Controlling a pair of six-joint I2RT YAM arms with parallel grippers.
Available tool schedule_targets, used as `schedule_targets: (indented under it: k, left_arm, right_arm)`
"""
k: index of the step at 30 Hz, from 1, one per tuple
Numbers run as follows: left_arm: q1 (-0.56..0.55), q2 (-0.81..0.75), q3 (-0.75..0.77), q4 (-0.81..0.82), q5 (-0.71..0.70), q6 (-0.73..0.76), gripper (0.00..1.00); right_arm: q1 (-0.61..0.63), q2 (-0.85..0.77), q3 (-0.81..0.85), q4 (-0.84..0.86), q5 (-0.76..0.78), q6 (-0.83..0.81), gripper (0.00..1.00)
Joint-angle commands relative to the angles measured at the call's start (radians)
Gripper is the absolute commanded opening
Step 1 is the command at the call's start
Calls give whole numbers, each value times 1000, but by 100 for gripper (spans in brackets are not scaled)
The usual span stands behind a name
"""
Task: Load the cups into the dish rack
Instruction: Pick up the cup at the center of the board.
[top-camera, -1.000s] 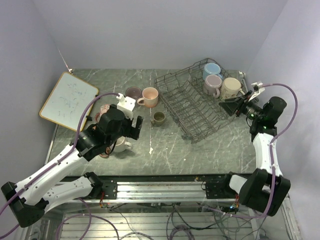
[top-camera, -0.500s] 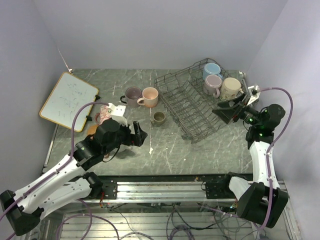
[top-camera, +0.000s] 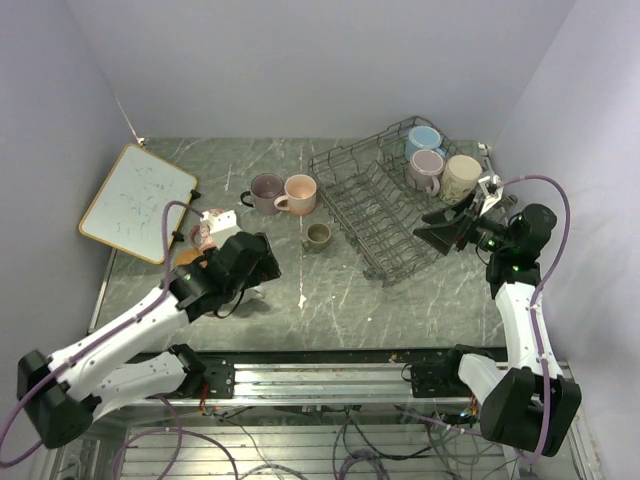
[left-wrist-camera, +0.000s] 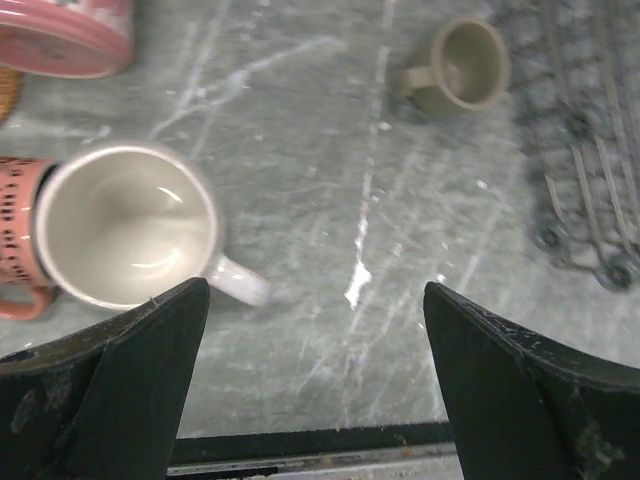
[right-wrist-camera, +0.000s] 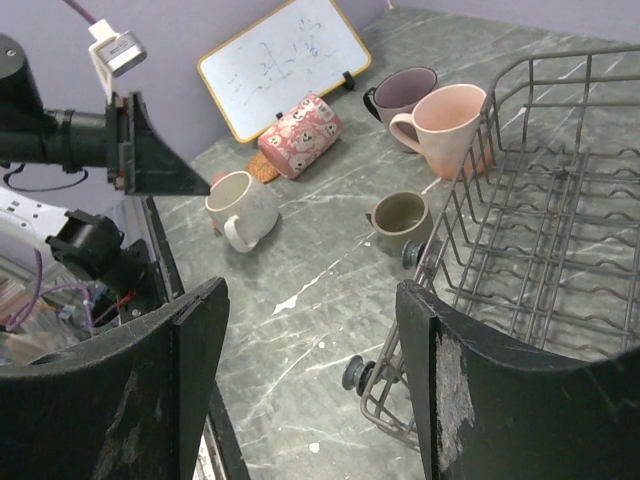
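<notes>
The grey wire dish rack holds three cups at its far end: light blue, mauve and cream. On the table stand a mauve cup, a peach cup and a small olive cup. A pink floral cup lies on its side. My left gripper is open above the table, just right of an upright white cup. My right gripper hangs open and empty over the rack's near right corner.
A wood-framed whiteboard leans at the far left. A cork coaster lies beside the floral cup. A salmon patterned cup touches the white cup's left side. The rack stands on small wheels. The table's metal front rail runs along the front edge.
My right gripper has drawn back from the cream cup in the rack and opened wider. My left arm has turned and come down, over the white cup.
</notes>
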Motion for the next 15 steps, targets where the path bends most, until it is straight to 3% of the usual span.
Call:
schedule_targets:
  k: [1, 8, 15]
  left_arm:
    - [5, 166, 142, -253, -233, -218, 98]
    - [5, 415, 300, -422, -363, -366, 98]
    - [7, 506, 320, -399, -423, -490, 99]
  right_arm:
    - [18, -2, 29, -50, 12, -52, 68]
    - [27, 0, 33, -82, 33, -86, 68]
    - [27, 1, 24, -78, 41, -86, 67]
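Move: Ahead and to the left of the left hand, the white cup stands roughly 9 cm left and 3 cm farther out, its middle about 10 cm below. The terracotta mug adjoins it, some 8 cm farther left; the pink mug lies about 12 cm beyond the white cup and 6 cm to its left. The olive cup is about 14 cm ahead and 8 cm right of the left hand. From the right hand, the white cup lies some 36 cm left and 5 cm back, well below. Sinking as it reaches forward and left in about equal parts, some 6 cm in all, the left hand closes in above the white cup. Meanwhile the wrist swings about 25 degrees counter-clockwise, its left side rising and the fingers tipping more steeply down. The fingers stay wide open, and the hand slows towards the end without touching anything. ##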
